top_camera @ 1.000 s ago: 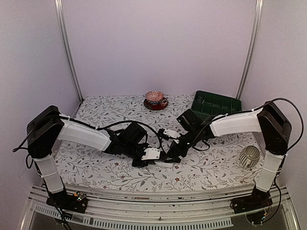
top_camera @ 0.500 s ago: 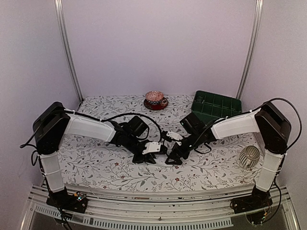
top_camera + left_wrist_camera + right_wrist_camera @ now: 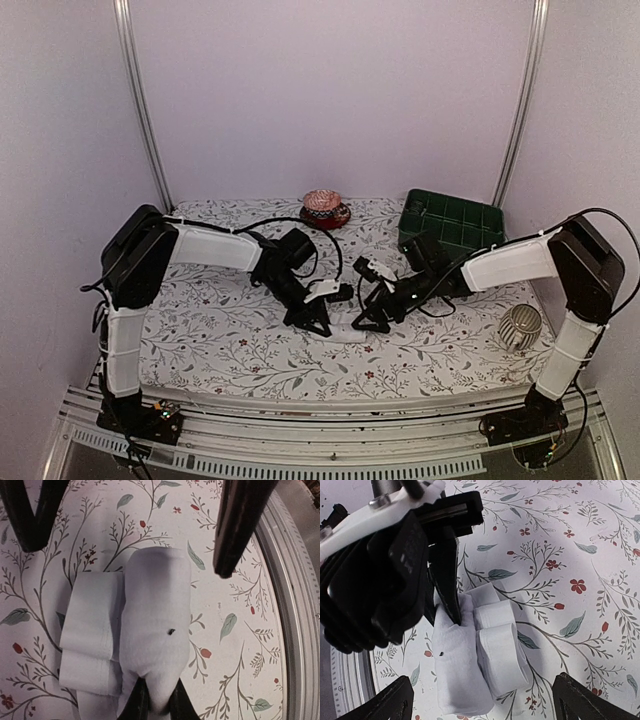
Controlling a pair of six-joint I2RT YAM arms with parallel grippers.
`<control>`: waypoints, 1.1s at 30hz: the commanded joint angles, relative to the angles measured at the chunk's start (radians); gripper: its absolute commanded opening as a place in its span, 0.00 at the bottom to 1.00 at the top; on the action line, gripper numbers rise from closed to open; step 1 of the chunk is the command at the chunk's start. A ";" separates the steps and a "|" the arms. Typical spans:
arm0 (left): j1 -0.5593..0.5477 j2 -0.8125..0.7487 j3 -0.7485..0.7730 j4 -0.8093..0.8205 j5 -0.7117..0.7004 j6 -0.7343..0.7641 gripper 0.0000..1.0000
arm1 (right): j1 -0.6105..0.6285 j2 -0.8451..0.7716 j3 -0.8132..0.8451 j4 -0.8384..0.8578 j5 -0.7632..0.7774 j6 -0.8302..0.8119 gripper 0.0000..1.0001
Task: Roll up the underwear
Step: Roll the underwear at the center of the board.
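Observation:
The white underwear [image 3: 342, 331] lies as a rolled bundle on the flowered table, a thick roll [image 3: 156, 625] beside folded bands [image 3: 92, 625]. My left gripper [image 3: 155, 702] is shut on the near end of the thick roll, pinching the cloth between its black fingers [image 3: 451, 597]. My right gripper [image 3: 487, 705] is open wide, facing the roll's other end with a finger on either side and touching nothing. From above, the left gripper [image 3: 318, 322] and right gripper [image 3: 368, 318] face each other across the bundle.
A reddish bowl on a saucer [image 3: 323, 209] sits at the back middle, a green tray [image 3: 452, 220] at the back right. A white ribbed cup [image 3: 520, 327] lies on its side at the right. The table's metal front rail [image 3: 295, 610] runs close to the roll.
The left arm's upper links swung right and farther back while its gripper stayed on the roll. The right wrist drew back to the right, jaws wide.

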 commanded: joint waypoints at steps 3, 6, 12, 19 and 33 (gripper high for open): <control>0.028 0.111 0.054 -0.190 -0.032 -0.028 0.00 | -0.008 0.077 0.000 0.095 -0.065 0.050 0.99; 0.032 0.136 0.097 -0.230 -0.032 -0.033 0.00 | -0.009 0.111 0.013 0.091 -0.077 0.050 0.99; 0.053 0.201 0.186 -0.299 -0.010 -0.034 0.00 | -0.009 0.167 0.037 0.072 -0.181 0.032 0.99; 0.060 0.223 0.217 -0.312 -0.003 -0.032 0.00 | -0.007 0.204 0.063 0.073 -0.272 0.010 0.99; 0.070 0.238 0.235 -0.312 0.003 -0.045 0.00 | 0.046 0.286 0.160 -0.046 -0.284 -0.059 0.53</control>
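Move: The left gripper already pinches the underwear roll from above; the roll's middle is about 2 cm to its right, 1 cm forward and 1 cm below the hand. From the open right gripper, the same roll's middle lies some 5 cm left, 1 cm back and 4 cm down. Also from the right gripper, the green box is roughly 32 cm ahead and 24 cm right, and the red bowl some 38 cm ahead and 8 cm left, both about 3 cm lower. Lower the wide-open right gripper about 3.5 cm over the free right end of the underwear roll, then slide it some 2.5 cm left along the roll towards the left fingers. Close its jaws partway, one on the roll's back side and one against the loose layers in front. Keep the left pinch in place, tilting that hand about 15 degrees so its fingertips point further back towards the base. ##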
